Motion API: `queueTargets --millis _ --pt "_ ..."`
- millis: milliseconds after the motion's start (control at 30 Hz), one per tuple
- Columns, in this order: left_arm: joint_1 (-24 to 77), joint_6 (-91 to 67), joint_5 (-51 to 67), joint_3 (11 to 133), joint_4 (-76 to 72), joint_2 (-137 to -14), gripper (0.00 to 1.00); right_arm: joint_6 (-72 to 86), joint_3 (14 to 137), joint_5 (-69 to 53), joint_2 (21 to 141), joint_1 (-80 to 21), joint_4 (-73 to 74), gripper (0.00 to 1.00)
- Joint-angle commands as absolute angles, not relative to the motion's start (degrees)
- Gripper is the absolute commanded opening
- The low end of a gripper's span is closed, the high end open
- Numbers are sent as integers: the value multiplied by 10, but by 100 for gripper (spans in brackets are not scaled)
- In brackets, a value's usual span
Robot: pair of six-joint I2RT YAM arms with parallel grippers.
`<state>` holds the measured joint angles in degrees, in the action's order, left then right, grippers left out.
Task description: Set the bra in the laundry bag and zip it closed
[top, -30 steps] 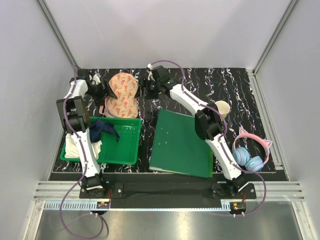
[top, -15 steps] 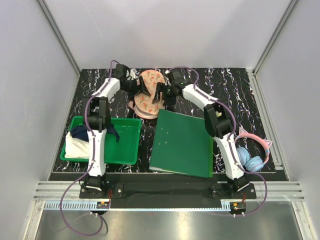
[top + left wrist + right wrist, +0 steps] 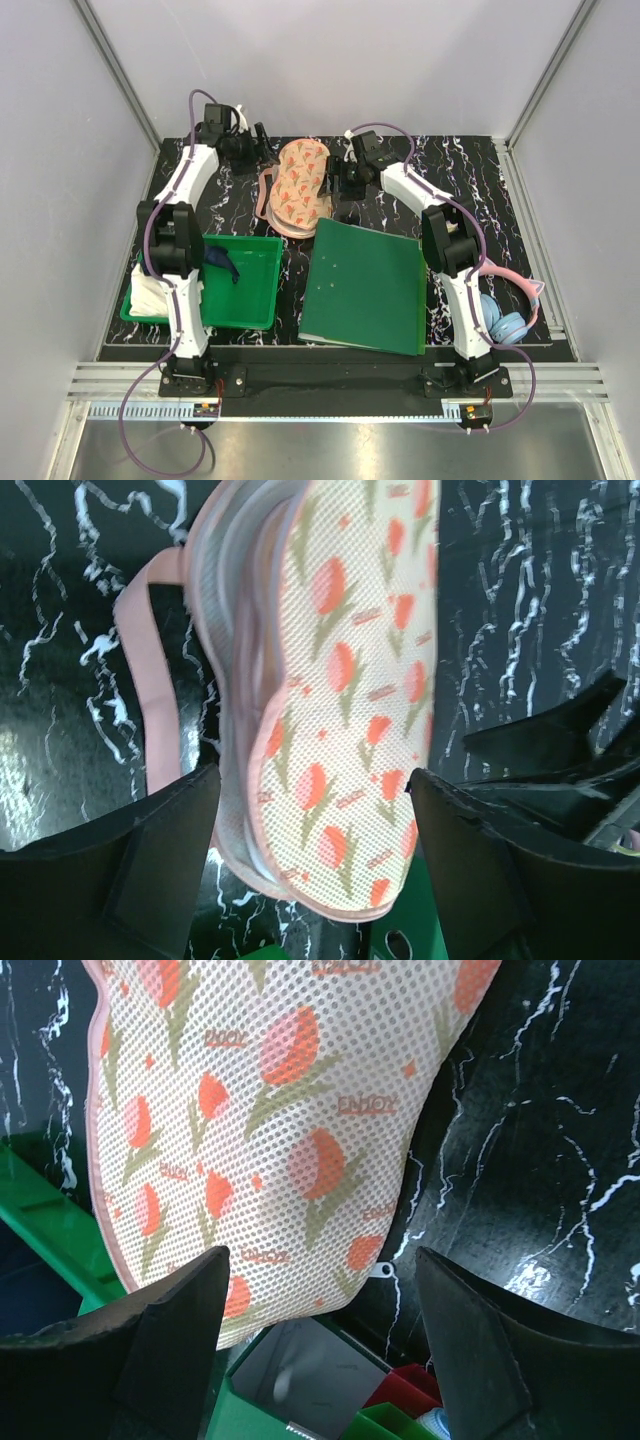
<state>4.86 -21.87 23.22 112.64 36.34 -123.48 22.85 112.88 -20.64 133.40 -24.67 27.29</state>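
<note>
The laundry bag point(image 3: 303, 185), peach mesh with red tulips, lies at the back middle of the table with its lid folded down. A pink strap of the bag point(image 3: 265, 196) loops out at its left side; the bra's cups are hidden. My left gripper point(image 3: 262, 152) hangs open just off the bag's far-left end. Its wrist view looks down on the bag point(image 3: 350, 680) and the strap point(image 3: 150, 680) between the spread fingers point(image 3: 140, 870). My right gripper point(image 3: 335, 180) is open beside the bag's right edge, above the bag point(image 3: 280, 1110) and its zipper pull point(image 3: 383, 1271).
A green binder point(image 3: 365, 285) lies in front of the bag, touching its near end. A green bin point(image 3: 245, 295) at the left holds a dark blue cloth point(image 3: 215, 262) and a white cloth point(image 3: 145, 295). Pink and blue headphones point(image 3: 508, 318) sit at the right.
The bag went from lying left of the middle to lying in the middle. Both grippers then came off its sides, the left one drawing back to the left.
</note>
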Motion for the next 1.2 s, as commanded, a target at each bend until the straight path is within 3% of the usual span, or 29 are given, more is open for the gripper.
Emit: queueTargets --millis 0,300,500,533,633,667,733,767,1167 --pt "54 -202 264 1143 350 -1251 78 228 1151 -241 1324 -241 258 82" --pt "58 -162 281 1193 342 -1315 78 237 1157 -257 1327 -236 258 82" --pt "62 -201 313 1161 324 -1343 68 241 1148 -255 1329 -232 258 82" --pt "60 -200 316 1158 321 -1346 64 242 1147 -256 1328 -230 258 82" --pt "35 -203 329 1162 316 -1364 37 251 1143 -266 1332 -227 258 82" --pt "28 -208 338 1165 311 -1370 22 253 1143 -270 1335 -226 258 82" --pt "12 -209 344 1172 311 -1382 3 258 1144 -292 1343 -227 256 82" --pt "10 -206 341 1173 310 -1383 0 262 1144 -299 1346 -227 254 82" --pt "4 -168 324 1194 314 -1412 0 322 1207 -384 1414 -236 233 82"
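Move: The laundry bag's left zip edge lies about 10 cm below the left hand, some 2 cm to its right and 1 cm ahead. The pink strap lies some 4 cm to the left of that hand, level with it and 13 cm below. The green tray lies roughly 28 cm back and 11 cm left of the same hand, 14 cm down. From the right hand that zip edge is about 9 cm left, 5 cm ahead and 3 cm below. The laundry bag's left zip edge is what the left hand sinks to, about 9 cm almost straight down with a small drift right, tipping its fingers down and shutting them on the edge. Still pinching it, the hand then drags it about 4 cm left while sinking 2 cm more. The right hand hovers open by the bag's right side, then dips about 2 cm with a similar shift left, tilting some 15 degrees. ##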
